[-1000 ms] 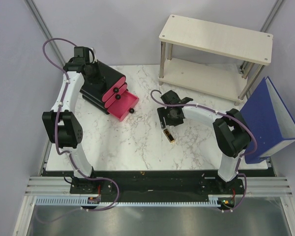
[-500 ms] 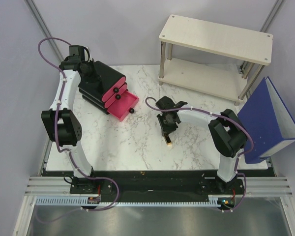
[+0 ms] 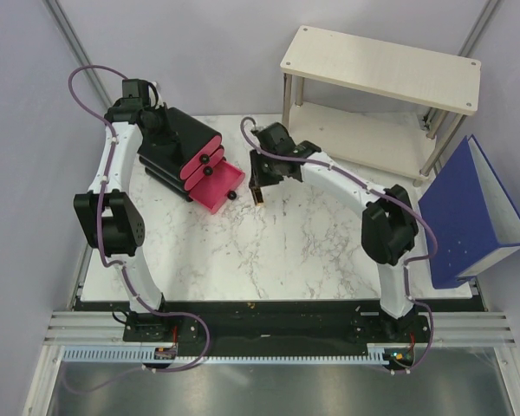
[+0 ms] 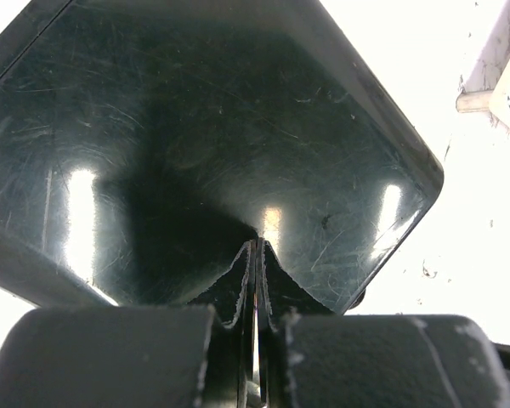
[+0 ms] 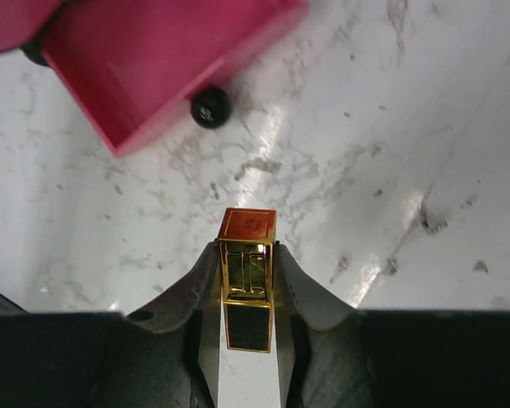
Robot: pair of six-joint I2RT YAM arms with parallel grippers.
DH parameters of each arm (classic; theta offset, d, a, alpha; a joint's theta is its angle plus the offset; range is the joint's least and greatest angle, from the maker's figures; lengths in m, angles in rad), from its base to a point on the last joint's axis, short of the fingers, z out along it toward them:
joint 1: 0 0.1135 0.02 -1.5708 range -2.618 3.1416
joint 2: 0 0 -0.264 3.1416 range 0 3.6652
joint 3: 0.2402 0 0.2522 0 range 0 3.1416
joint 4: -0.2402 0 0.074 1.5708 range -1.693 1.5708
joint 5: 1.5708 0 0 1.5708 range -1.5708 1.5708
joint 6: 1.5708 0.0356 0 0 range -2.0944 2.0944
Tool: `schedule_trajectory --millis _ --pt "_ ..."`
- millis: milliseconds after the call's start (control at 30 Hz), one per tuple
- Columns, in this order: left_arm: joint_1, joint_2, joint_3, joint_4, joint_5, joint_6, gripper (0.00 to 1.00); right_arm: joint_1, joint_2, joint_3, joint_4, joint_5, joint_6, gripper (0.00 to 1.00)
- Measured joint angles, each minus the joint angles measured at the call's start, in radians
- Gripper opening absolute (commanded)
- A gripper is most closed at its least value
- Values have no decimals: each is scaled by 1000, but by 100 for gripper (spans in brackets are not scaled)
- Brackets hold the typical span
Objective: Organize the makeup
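Note:
My right gripper (image 3: pixel 258 186) is shut on a gold-and-black lipstick (image 5: pixel 247 280) and holds it above the marble table, just right of the open pink drawer (image 3: pixel 217 188). In the right wrist view the drawer (image 5: pixel 153 59) and its black knob (image 5: pixel 211 105) lie just ahead of the lipstick. My left gripper (image 3: pixel 160 130) is shut and empty; its fingertips (image 4: pixel 259 255) rest against the glossy top of the black box (image 4: pixel 195 144). The other makeup is out of view.
The black box with pink drawers (image 3: pixel 186 152) stands at the back left, its lowest drawer pulled out. A cream two-tier shelf (image 3: pixel 381 95) stands at the back right. A blue binder (image 3: pixel 472 212) leans at the right edge.
My right gripper has carried the lipstick from the table's middle up and left to beside the open drawer. The left arm has hardly moved.

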Motion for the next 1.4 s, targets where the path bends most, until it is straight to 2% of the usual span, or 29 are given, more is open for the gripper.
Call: schedule_trajectory --millis 233,333,533,800,967,1000,1167,1267,1400 --pt "2 7 6 0 23 0 2 0 246 375 53 -85 72 10" --pt "2 13 12 2 31 0 2 0 350 469 64 -122 117 11" --pt "2 14 13 1 34 0 2 0 458 499 104 -176 227 11" --pt "2 14 13 0 39 0 2 0 483 507 192 -227 341 13" --pt "2 14 13 -2 47 0 2 -6 497 507 255 -239 411 21" --pt "2 14 13 -2 47 0 2 -8 503 507 266 -239 423 27" --pt "2 14 13 -3 51 0 2 -14 530 507 285 -235 460 37" --pt "2 14 13 -5 52 0 3 -15 537 507 285 -236 467 51" --pt "2 14 13 -10 55 0 3 -18 538 507 291 -237 463 58"
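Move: Ahead and to the left of the right hand, which already holds the small gold-and-black makeup case, the open pink drawer has its middle about 9 cm forward, 13 cm left and 8 cm lower. The drawer's black knob stands some 7 cm ahead and 10 cm left, and the closed drawer's knob just above the open drawer some 12 cm ahead and 15 cm left. From the left hand the open drawer lies roughly 14 cm right, 4 cm back and 15 cm below. Carrying the pinched makeup case left and forward, the right hand rises about 3 cm, then sinks over the open pink drawer, bobs up slightly and settles lower, some 13 cm farther left and 9 cm farther forward. The wrist rolls nearly 30 degrees, its left side rising; at the end the fingers open and let go of the case. ##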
